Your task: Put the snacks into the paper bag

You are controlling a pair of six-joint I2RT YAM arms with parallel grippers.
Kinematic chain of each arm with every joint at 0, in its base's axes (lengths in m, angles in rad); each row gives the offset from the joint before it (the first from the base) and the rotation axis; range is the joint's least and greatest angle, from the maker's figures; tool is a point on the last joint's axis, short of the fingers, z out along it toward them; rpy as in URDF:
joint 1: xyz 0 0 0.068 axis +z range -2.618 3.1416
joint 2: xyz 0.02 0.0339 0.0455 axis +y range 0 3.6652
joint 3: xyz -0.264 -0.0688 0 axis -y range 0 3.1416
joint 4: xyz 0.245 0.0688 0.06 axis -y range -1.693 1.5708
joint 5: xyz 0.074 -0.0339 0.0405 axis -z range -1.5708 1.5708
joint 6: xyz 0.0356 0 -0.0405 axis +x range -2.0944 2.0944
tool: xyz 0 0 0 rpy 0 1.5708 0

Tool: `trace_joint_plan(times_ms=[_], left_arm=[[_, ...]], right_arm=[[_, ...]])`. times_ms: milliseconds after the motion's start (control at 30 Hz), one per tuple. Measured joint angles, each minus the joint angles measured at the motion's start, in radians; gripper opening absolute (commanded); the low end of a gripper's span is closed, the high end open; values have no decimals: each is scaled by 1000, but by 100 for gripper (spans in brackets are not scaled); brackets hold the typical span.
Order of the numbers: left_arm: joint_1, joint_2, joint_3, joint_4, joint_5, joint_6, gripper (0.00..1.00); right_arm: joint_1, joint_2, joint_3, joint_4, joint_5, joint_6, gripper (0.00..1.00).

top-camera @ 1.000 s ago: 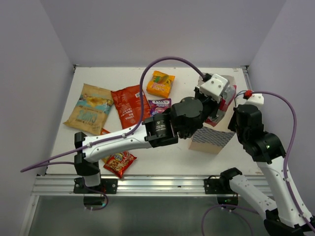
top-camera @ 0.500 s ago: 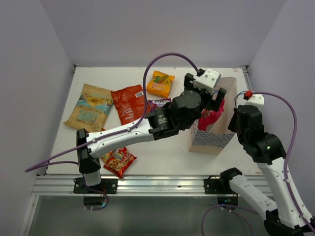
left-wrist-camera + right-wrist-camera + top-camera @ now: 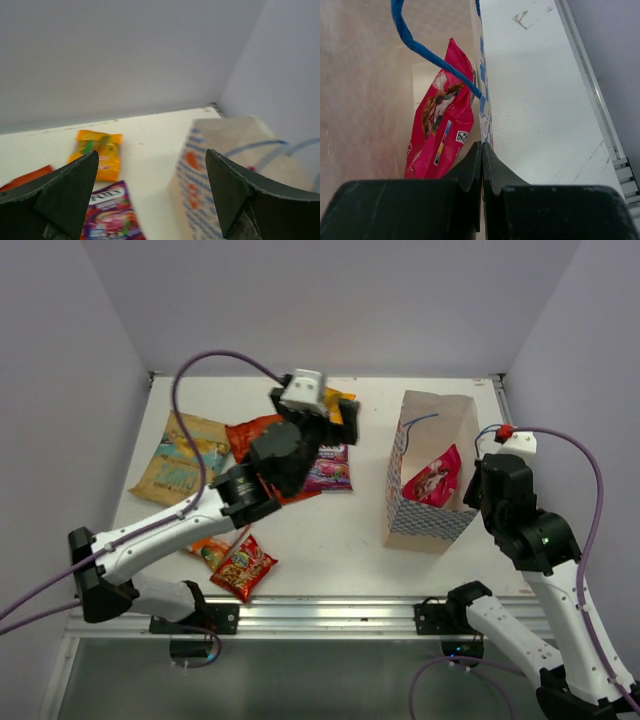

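The blue-and-white checked paper bag (image 3: 412, 522) stands upright at the right, and a pink packet (image 3: 432, 480) leans inside it. My right gripper (image 3: 470, 496) is shut on the bag's right wall edge (image 3: 482, 112), with the pink packet (image 3: 440, 132) just left of the jaws. Over the snacks at table centre my left gripper (image 3: 338, 420) hangs open and empty. Beneath it lie an orange packet (image 3: 97, 152) and a purple packet (image 3: 330, 470). The left wrist view shows the bag (image 3: 225, 165) off to the right. A large red packet (image 3: 247, 435) is partly hidden by the arm.
A tan-brown packet (image 3: 182, 455) lies at the far left. A small red packet (image 3: 243, 570) and an orange-white one (image 3: 210, 550) rest near the front edge by the left arm's base. Pale walls close in the table on three sides.
My left gripper opened over the bag, let go of the pink packet inside it, and swung left to above the orange and purple packets. The right gripper held still.
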Motion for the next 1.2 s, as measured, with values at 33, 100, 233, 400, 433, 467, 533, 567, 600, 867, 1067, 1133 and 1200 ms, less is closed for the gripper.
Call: trace_joint_plan(times_ms=[33,100,233,400,433,467,533,567,600,867,1067,1133,1200], left_arm=[[76,-66,-81,4,7,-27,91],[233,-153,-210,20,23,-70,90],[443,-154,-351,21,132,-150,89],[581,14,-367,-50,269,-236,89],[606,42,-370,-70,281,-257,89],[628,63,-384,-83,290,-276,88],[661,83,-423,-95,303,-307,88],[678,90,-454,-92,309,-325,88],[691,93,-483,-89,316,-341,88],[732,187,-603,-56,346,-412,88],[757,246,-651,11,372,-447,88],[760,258,-652,41,375,-455,87],[763,269,-655,69,375,-456,76]], right_arm=[[0,0,0,0,-1,0,0],[0,0,0,0,-1,-1,0],[0,-1,-1,0,-1,-3,0],[0,-1,-2,1,-1,-6,0],[0,-1,-2,1,-1,-7,0],[0,-1,-2,0,-2,-7,0],[0,-1,-3,1,-2,-8,0],[0,-1,-3,1,-2,-8,0],[0,-1,-3,1,-2,-8,0],[0,-1,-5,7,-15,-11,0],[0,-1,-6,8,-24,-14,0],[0,-1,-6,9,-24,-14,0],[0,-1,-6,9,-24,-15,0]])
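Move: The empty, open left hand hangs high beside the paper bag. The red snack bag lies about 13 cm ahead, 21 cm to its left and some 41 cm below. On the table, the purple snack is roughly 12 cm ahead and 8 cm left, the orange snack about 25 cm ahead and 8 cm left. The tan bag lies level with the red one, 19 cm farther left. From the right hand, the red bag is about 18 cm ahead, 42 cm left and 26 cm below. Still open, the left fingertips come down to the lower part of the red snack bag and seem to touch its face at the end, without closing on it. The hand drops nearly 40 cm while swinging some 23 cm left, away from the paper bag, and about 11 cm forward, tipping down about 45 degrees and turning counter-clockwise; the descent eases out. The right hand keeps its pinch on the paper bag's rim. ##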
